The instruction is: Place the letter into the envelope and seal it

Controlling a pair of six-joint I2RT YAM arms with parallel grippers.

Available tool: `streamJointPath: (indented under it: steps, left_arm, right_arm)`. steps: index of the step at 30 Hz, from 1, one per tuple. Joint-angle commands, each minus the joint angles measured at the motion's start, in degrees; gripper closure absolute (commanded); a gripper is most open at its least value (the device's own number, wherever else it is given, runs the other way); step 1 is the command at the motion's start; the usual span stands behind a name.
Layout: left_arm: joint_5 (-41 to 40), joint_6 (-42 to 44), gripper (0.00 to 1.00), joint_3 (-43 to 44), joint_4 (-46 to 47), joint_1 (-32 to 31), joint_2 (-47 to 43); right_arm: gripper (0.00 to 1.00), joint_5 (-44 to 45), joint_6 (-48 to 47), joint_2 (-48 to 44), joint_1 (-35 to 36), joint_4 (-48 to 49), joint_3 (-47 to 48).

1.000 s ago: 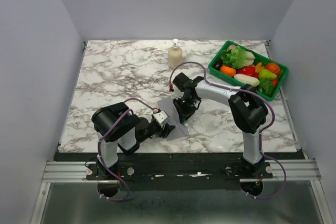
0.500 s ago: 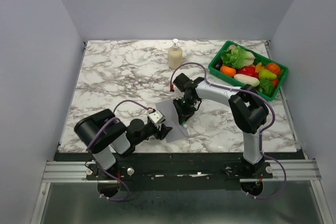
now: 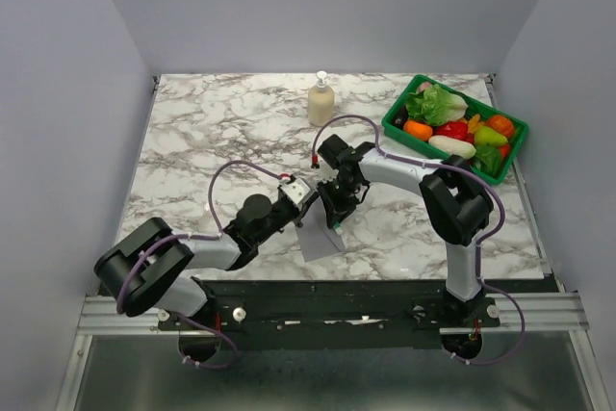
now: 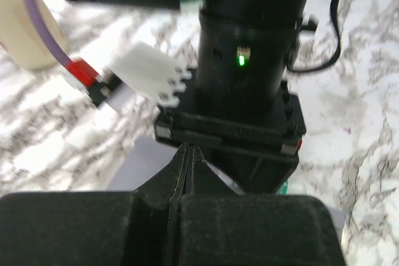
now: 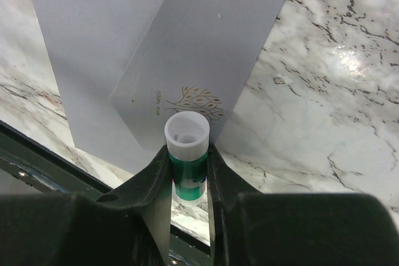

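Observation:
The grey envelope [image 3: 320, 236] lies flat on the marble near the table's front edge, its flap [image 5: 181, 60] with a gold leaf print showing. My right gripper [image 5: 187, 152] hovers over it, shut on a green glue stick [image 5: 187, 132] with a white open end pointing at the flap. My left gripper [image 4: 187, 149] is shut with nothing between its fingers. It sits just left of the right gripper [image 3: 337, 209] above the envelope's [image 4: 140, 166] upper edge. The letter is out of view.
A cream soap dispenser [image 3: 320, 100] stands at the back centre. A green basket [image 3: 389, 122] of toy vegetables sits at the back right. The table's front edge and metal rail [image 5: 37, 154] run just beyond the envelope.
The left arm has lifted its gripper higher over the envelope beside the right gripper, and its jaws have shut. The right gripper has stayed put with the glue stick.

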Motion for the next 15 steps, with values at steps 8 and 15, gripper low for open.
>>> streamJointPath:
  steps: [8,15]
  left_arm:
    - [4.7,-2.2,1.0,1.7,6.8,0.4,14.2]
    - [5.2,-2.6,1.0,4.0,5.0,0.4,18.8]
  right_arm:
    - [0.99,1.3,0.2,1.4,0.5,3.2,-3.2]
    - [0.99,1.2,0.3,1.3,0.5,3.2,-3.3]
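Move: The envelope lies flat almost straight below the left hand, its middle some 13 cm down, about level with the hand and roughly 2 cm to its left. The glue stick, still gripped by the right hand, is about 4 cm to the left hand's right, 3 cm back and 12 cm below. From the right hand the envelope's middle is around 3 cm ahead, 5 cm to its left and 2 cm lower. Downwards, quickly at first and then easing off, the left hand sinks about 7 cm towards the envelope, fingers still shut, and slips slightly right towards the glue stick near the end. Its wrist tips the fingertips down by some 10 degrees, and they stop short of the paper. The right hand stays in place, keeping its grip on the glue stick over the envelope. ##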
